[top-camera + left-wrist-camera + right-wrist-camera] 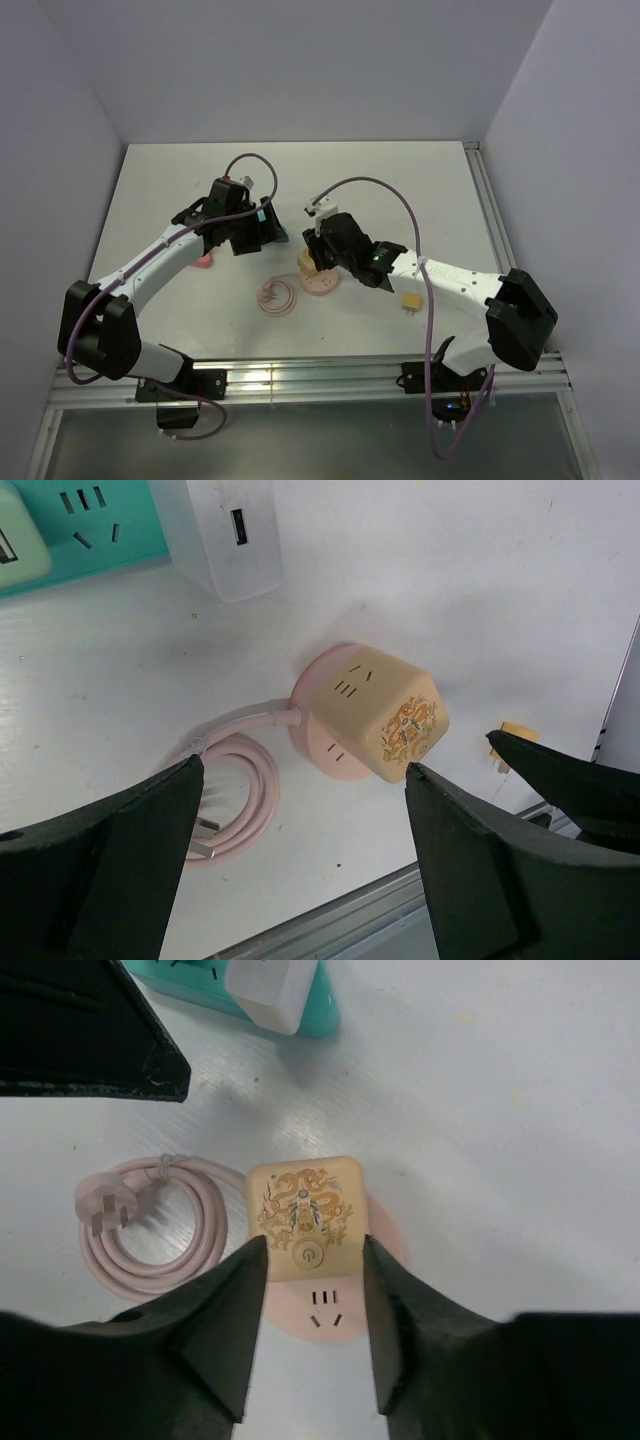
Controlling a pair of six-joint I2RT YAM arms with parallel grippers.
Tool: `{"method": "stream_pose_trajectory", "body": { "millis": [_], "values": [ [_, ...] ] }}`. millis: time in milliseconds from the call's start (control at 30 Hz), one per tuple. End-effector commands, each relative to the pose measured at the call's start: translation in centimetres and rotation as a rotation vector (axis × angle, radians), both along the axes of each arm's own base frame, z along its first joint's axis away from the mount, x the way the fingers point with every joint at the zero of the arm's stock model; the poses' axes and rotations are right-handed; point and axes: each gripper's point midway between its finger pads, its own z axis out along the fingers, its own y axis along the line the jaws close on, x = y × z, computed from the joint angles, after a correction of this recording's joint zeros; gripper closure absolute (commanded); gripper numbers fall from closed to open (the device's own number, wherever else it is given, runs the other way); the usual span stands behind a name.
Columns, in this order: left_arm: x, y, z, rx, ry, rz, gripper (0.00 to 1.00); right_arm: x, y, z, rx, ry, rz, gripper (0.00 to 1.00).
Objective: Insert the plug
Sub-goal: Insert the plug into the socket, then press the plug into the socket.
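A yellow cube adapter (305,1210) with a dragon print and a power button stands on a round pink socket base (325,1315). The base's pink cord (150,1225) lies coiled to its left and ends in a three-pin plug (100,1210). A small tan plug (410,301) lies on the table beside the right arm. My right gripper (315,1250) hangs over the cube with its fingers apart, one on each side, and in the left wrist view it stands clear of the cube (380,715). My left gripper (305,770) is open and empty, above the table beyond the base.
A teal power strip (90,520) with a white charger (235,535) plugged into it lies at the back, under the left arm. A small pink object (204,262) sits by the left arm. A metal rail (300,378) runs along the table's near edge.
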Motion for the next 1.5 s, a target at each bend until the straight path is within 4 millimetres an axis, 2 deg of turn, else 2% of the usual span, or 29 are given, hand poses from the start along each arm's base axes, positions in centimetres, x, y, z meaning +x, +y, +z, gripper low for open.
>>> {"method": "stream_pose_trajectory", "body": {
  "millis": [0, 133, 233, 300, 467, 533, 633, 733, 867, 967, 1000, 1067, 1133, 1233, 1267, 1367, 1400, 1467],
  "values": [
    [-0.2, 0.6, 0.9, 0.003, -0.035, 0.000, 0.12, 0.8, 0.8, 3.7, 0.052, -0.050, -0.006, 0.53],
    [-0.2, 0.8, 1.2, 0.002, -0.040, 0.003, 0.12, 1.2, 1.3, 5.2, 0.063, -0.072, 0.001, 0.57],
    [-0.2, 0.9, 1.3, 0.003, -0.042, 0.006, 0.12, 1.4, 1.4, 5.6, 0.064, -0.077, 0.001, 0.57],
    [-0.2, 0.9, 1.3, 0.003, -0.042, 0.005, 0.12, 1.3, 1.7, 5.1, 0.062, -0.065, 0.012, 0.58],
    [-0.3, 0.9, 1.3, 0.001, -0.041, 0.004, 0.12, 1.2, 1.9, 0.4, 0.005, 0.009, 0.008, 0.61],
    [-0.3, 1.0, 1.1, 0.004, -0.038, 0.005, 0.12, 1.0, 1.8, -1.7, -0.019, 0.046, 0.004, 0.66],
    [-0.4, 1.1, 1.0, 0.005, -0.035, 0.004, 0.12, 0.6, 1.5, -3.4, -0.031, 0.075, -0.004, 0.69],
    [-0.4, 1.1, 0.9, 0.006, -0.036, 0.004, 0.12, 0.7, 1.4, -3.3, -0.022, 0.072, -0.009, 0.69],
    [-0.4, 1.0, 0.9, -0.001, -0.034, 0.000, 0.13, 1.1, 1.5, -1.7, -0.009, 0.053, -0.004, 0.69],
    [-0.4, 1.1, 0.9, 0.000, -0.035, 0.003, 0.13, 1.6, 1.9, 0.2, -0.002, 0.029, -0.001, 0.69],
    [-0.4, 1.1, 0.9, 0.000, -0.036, 0.003, 0.13, 2.0, 2.2, 1.5, 0.016, 0.009, -0.002, 0.69],
    [-0.5, 1.1, 0.9, 0.001, -0.037, 0.002, 0.13, 2.2, 2.3, 2.6, 0.018, -0.003, 0.002, 0.69],
    [-0.5, 1.2, 0.9, 0.003, -0.038, 0.006, 0.13, 2.5, 2.6, 4.7, 0.047, -0.033, 0.007, 0.69],
    [-0.7, 1.3, 0.8, 0.006, -0.035, 0.006, 0.13, 2.3, 2.7, 6.2, 0.075, -0.052, 0.014, 0.69],
    [-0.7, 1.4, 0.8, 0.006, -0.036, 0.006, 0.13, 2.3, 2.8, 6.3, 0.080, -0.053, 0.018, 0.69],
    [-0.7, 1.4, 0.7, 0.006, -0.036, 0.007, 0.13, 2.4, 2.8, 4.6, 0.059, -0.027, 0.012, 0.69],
    [-0.7, 1.3, 0.7, 0.003, -0.033, 0.004, 0.13, 2.3, 2.7, 2.6, 0.026, 0.005, 0.007, 0.69],
    [-0.8, 1.3, 0.6, 0.004, -0.032, 0.002, 0.13, 2.4, 2.7, 0.8, 0.015, 0.034, -0.005, 0.70]
  ]
}}
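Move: The beige plug sits on the round pink socket about 7 cm below my right hand, roughly 1 cm ahead and 1 cm to the left. The socket's middle is some 1 cm back of my right hand, level sideways. The coiled cord lies about 9 cm left and 5 cm back, the white adapter about 8 cm ahead and 8 cm left. From my left hand, the plug is some 8 cm right, 2 cm back and 8 cm lower. Already clear of the plug, my right hand lifts about 3 cm more while its half-open fingers draw together to a narrow gap. It then dips some 6 cm towards the plug's top as if to push it home, pauses low with the hand tipped slightly down, and climbs back about 6 cm, drifting a little forward and left. ##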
